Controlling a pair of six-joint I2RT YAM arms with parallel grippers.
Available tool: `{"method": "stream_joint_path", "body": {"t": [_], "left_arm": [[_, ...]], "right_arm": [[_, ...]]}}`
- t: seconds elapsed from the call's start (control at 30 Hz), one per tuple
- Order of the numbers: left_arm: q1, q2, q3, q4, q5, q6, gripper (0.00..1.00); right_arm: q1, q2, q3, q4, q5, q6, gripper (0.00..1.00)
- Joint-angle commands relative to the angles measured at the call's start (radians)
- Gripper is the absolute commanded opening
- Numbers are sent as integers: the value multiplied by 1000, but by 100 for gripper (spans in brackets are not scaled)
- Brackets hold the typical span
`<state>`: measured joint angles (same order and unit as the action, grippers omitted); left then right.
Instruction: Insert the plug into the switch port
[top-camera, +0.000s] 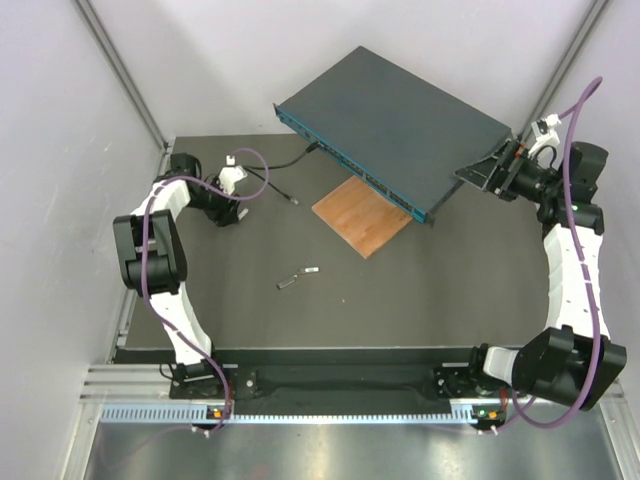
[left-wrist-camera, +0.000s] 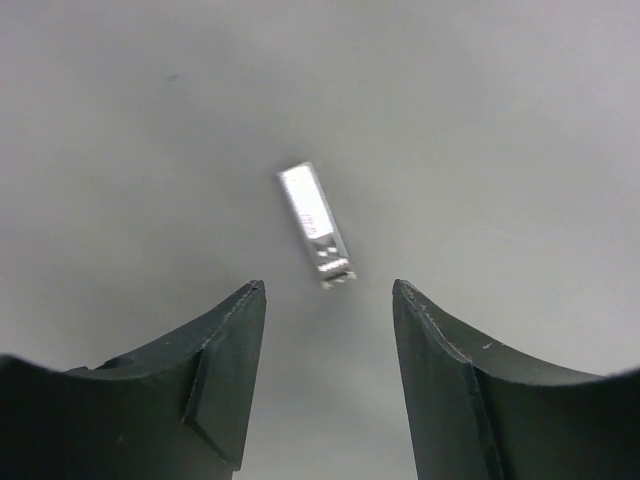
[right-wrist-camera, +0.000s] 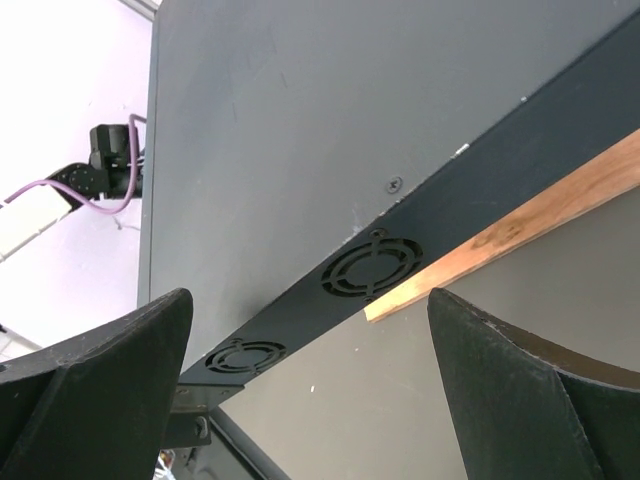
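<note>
The switch (top-camera: 400, 125) is a wide, dark blue-grey box at the back. Its teal front (top-camera: 345, 160) with the row of ports faces front-left. A thin black cable (top-camera: 280, 165) runs from that front face, near its left end, out over the table. Its free end with the plug (top-camera: 297, 203) lies on the mat. The cable's other end is too small to tell whether it sits in a port. My left gripper (top-camera: 232, 210) (left-wrist-camera: 328, 290) is open and empty, left of the cable. My right gripper (top-camera: 488, 172) (right-wrist-camera: 310, 300) stands wide open at the switch's right end, facing its vented side (right-wrist-camera: 370, 270).
A brown wooden board (top-camera: 362, 215) (right-wrist-camera: 520, 225) lies under the switch's front edge. Two small loose grey pieces (top-camera: 298, 277) rest mid-table. One silvery piece (left-wrist-camera: 316, 225) with no cable lies just beyond my left fingertips. Grey walls close in on both sides.
</note>
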<state>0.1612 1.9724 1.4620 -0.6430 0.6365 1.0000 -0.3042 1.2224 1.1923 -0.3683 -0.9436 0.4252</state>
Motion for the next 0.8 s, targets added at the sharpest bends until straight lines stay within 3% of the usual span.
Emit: {"method": "stream_joint_path", "body": {"t": [0.0, 0.47, 0.6, 0.7, 0.77], "left_arm": [[-8, 6, -28, 175, -46, -126, 59], [-37, 78, -49, 175, -63, -132, 55], [-38, 92, -57, 186, -118, -127, 43], [-38, 72, -77, 172, -133, -101, 23], [-38, 31, -97, 171, -139, -106, 14]], "right_arm": [[-15, -17, 64, 29, 5, -40, 100], [-13, -4, 75, 16, 11, -37, 100], [-13, -1, 79, 16, 12, -36, 100], [-15, -3, 92, 12, 14, -39, 100], [-13, -4, 102, 11, 17, -51, 100]]}}
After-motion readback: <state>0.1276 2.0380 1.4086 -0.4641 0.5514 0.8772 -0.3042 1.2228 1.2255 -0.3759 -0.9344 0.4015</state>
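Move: The small silver module with the white label lies just past the left fingertips, about 3 cm ahead, 2 cm to the right and 4 cm below. From the module, the loose cable end is some 14 cm right and 3 cm farther out, and the cable's left bend about 12 cm beyond it. From the right hand, the module is roughly 49 cm left, 13 cm ahead and 28 cm down. Ease the left gripper forward about 1.5 cm, then bring it nearly straight down some 3.5 cm onto the silver module, turning it about 5 degrees counter-clockwise to line up with the module. Once low, close the half-open fingers from both sides and pinch the module by its near end, leaving the labelled part sticking out ahead. ##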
